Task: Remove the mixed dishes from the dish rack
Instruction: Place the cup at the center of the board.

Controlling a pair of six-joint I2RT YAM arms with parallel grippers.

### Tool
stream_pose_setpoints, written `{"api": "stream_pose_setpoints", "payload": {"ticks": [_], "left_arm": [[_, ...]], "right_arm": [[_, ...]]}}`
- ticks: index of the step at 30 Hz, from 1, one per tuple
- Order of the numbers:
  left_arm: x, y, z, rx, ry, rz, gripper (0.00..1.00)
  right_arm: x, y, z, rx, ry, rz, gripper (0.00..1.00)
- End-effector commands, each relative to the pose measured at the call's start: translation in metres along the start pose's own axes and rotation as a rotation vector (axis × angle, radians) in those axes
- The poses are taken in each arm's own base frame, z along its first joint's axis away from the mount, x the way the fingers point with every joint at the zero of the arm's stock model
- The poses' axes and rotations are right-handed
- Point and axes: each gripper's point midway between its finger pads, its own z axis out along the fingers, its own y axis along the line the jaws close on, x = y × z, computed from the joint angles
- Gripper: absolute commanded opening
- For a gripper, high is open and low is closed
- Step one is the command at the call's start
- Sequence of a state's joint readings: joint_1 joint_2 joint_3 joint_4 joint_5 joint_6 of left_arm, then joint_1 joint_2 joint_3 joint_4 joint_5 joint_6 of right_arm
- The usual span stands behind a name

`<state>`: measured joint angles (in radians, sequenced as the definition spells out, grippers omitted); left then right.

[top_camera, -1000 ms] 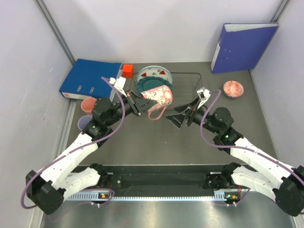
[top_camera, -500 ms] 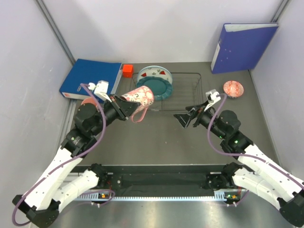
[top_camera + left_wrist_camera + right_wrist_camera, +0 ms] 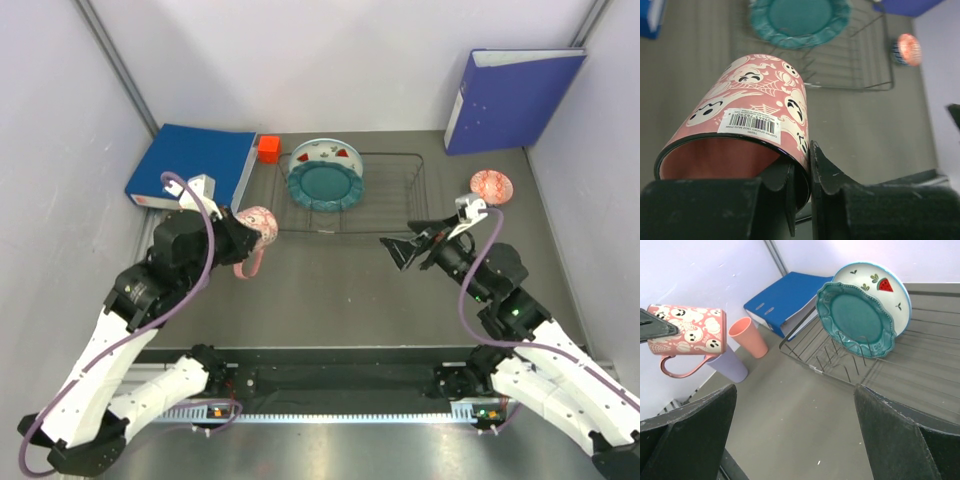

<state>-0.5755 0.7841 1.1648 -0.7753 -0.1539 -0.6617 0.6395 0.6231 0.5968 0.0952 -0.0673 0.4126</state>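
My left gripper (image 3: 243, 238) (image 3: 803, 167) is shut on the rim of a pink ghost-patterned cup (image 3: 260, 224) (image 3: 752, 107) (image 3: 687, 330), one finger inside and one outside. It holds the cup tilted in the air, left of the dish rack (image 3: 385, 190) (image 3: 855, 67) (image 3: 840, 365). A teal scalloped plate (image 3: 322, 185) (image 3: 860, 320) and a white watermelon plate (image 3: 325, 153) (image 3: 880, 280) stand in the rack's left end. My right gripper (image 3: 412, 246) (image 3: 795, 430) hangs open and empty in front of the rack.
A salmon cup (image 3: 747, 337) and a lavender cup (image 3: 730, 365) stand upright on the table at left. A small pink bowl (image 3: 491, 186) sits right of the rack. A blue binder (image 3: 190, 165) lies far left, by a red cube (image 3: 268, 148); another stands far right.
My left arm has carried the ghost cup from over the rack's front edge leftward and nearer. My right gripper has drawn back to the right, still open.
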Motion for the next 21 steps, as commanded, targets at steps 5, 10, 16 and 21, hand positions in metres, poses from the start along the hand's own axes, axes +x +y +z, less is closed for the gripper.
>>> {"api": "stream_pose_setpoints", "payload": {"ticks": [5,10,16,21], "left_arm": [[-0.039,0.022,-0.008,-0.218,-0.059,0.074,0.00],[-0.025,0.041,0.013,-0.349,0.030,0.134,0.00],[0.009,0.042,0.071,-0.348,0.170,0.140,0.00],[0.016,0.053,0.116,-0.409,0.263,0.148,0.00]], "right_arm": [[-0.020,0.004,-0.012,0.005,-0.066,-0.028,1.00],[-0.014,-0.002,-0.015,0.023,-0.063,-0.043,1.00],[-0.006,-0.004,-0.016,0.026,-0.041,-0.033,1.00],[-0.004,-0.004,-0.016,0.025,-0.027,-0.044,1.00]]}}
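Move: The left hand holds the mug by its rim, high over the board. The open middle of the board lies about 10 cm ahead of that hand, 14 cm right and 28 cm below. Low down from the same hand, the pink tumbler stands about 12 cm ahead and 18 cm left, the purple tumbler 4 cm ahead and 19 cm left, and the teal plate 26 cm ahead and 16 cm right. From the empty right hand, that open middle is roughly 9 cm ahead, 21 cm left. Keeping its pinch on the mug's rim, the left hand brings the mug down about 10 cm towards the open board in front of the rack, gathering speed and reaching some 6 cm forward. It first drifts about 3 cm left, then swings back right, while the wrist tips the fingers some 35 degrees, from slanting forward to pointing steeply down. ##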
